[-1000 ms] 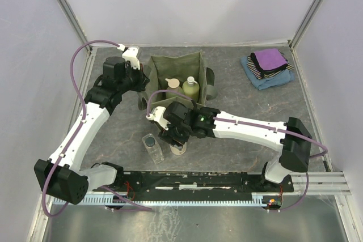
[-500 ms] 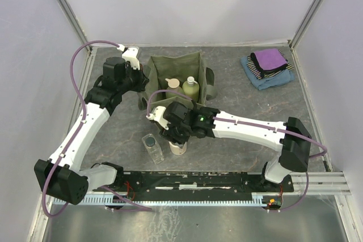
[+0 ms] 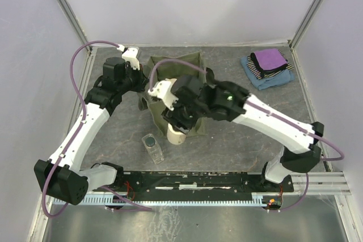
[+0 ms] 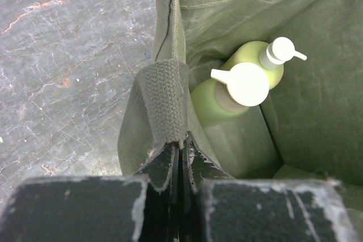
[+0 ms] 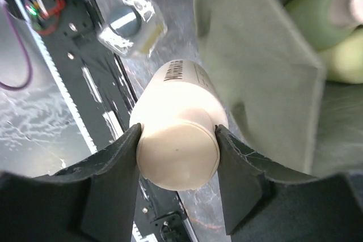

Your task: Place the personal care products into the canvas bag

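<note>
The olive canvas bag [image 3: 170, 64] stands open at the back middle of the table. My left gripper [image 4: 181, 143] is shut on the bag's webbing handle [image 4: 161, 97] at its left rim. Inside the bag lie a yellow-green pump bottle [image 4: 249, 55] and a round green bottle [image 4: 205, 103] with a pale cap. My right gripper [image 5: 177, 140] is shut on the cream bottle [image 5: 178, 123], gripping it at the cap end just in front of the bag's near wall [image 5: 255, 55]. In the top view the cream bottle [image 3: 177, 135] hangs below the right gripper. The clear square bottle [image 3: 152, 145] with a dark cap stands near the front.
Folded purple, striped and blue cloths [image 3: 266, 67] lie at the back right. A black rail [image 3: 198, 179] runs along the near edge. Grey walls close in the left, back and right sides.
My right gripper has closed on the cream bottle and the arm has lifted it up and back towards the bag's near wall. The left arm has not moved.
</note>
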Controlling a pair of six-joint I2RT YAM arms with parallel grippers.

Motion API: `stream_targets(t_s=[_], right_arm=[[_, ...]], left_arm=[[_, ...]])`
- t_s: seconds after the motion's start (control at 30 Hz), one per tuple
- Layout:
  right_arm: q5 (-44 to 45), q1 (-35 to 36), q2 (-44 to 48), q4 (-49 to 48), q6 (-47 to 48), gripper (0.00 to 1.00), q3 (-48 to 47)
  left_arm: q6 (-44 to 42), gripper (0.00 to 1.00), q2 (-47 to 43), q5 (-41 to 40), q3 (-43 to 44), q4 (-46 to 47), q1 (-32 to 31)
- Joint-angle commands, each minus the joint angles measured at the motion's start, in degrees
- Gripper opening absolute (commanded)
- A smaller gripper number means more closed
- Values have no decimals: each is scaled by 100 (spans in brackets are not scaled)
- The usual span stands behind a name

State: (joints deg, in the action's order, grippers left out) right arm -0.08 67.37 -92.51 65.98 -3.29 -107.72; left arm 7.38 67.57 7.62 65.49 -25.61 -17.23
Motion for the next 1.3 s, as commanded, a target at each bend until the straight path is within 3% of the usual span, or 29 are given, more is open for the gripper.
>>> stream_targets(t_s=[0.0,0.17,0.43,0.67,0.87,1.27], right_arm=[[-82,-67,512,546,-34,0,-1417],[357,-105,752,156,332,0,-1938],[1383,-383,921,-1786,1585,0,-1934],[1287,-830,543,-2569,2167,0,-2364],[1112,-1313,148,-2693,2056,0,-2440],[589,-1555,379,-2203,1000,0,-1140]], left_arm=[[-220,3,-78,25,16,-65,-1],[-194,3,-56,59,23,-44,0],[-188,3,-70,96,60,-35,-2],[-185,3,-95,105,68,-32,-7],[-178,3,-105,118,78,-25,-5],[-203,3,-66,126,34,-10,-3]])
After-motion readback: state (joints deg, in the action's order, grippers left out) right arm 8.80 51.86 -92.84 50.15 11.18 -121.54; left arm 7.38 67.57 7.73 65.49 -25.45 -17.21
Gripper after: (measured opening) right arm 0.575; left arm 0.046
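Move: Already gripped by its cap, the white bottle hangs from the right hand in front of the canvas bag, whose mouth is centred some 19 cm ahead of that hand and about 3 cm lower. Inside, the flat-top pump bottle stands about 19 cm ahead and 3 cm left, the yellow bottle 20 cm ahead and 3 cm right, both roughly 18 cm below. The clear bottle is 11 cm left, 2 cm back and 20 cm down. From the left hand, the mouth's centre lies about 10 cm right, level with it. Lifting on past the bag's front rim, the right hand climbs about 20 cm while shifting slightly right, carries the white bottle some 15 cm forward over the mouth, then sinks roughly 6 cm towards the bag. Its fingers swing outward by about 35 degrees on the way, easing back a little at the end, and keep their hold on the cap; the left hand stays, still pinching the bag's left edge. ##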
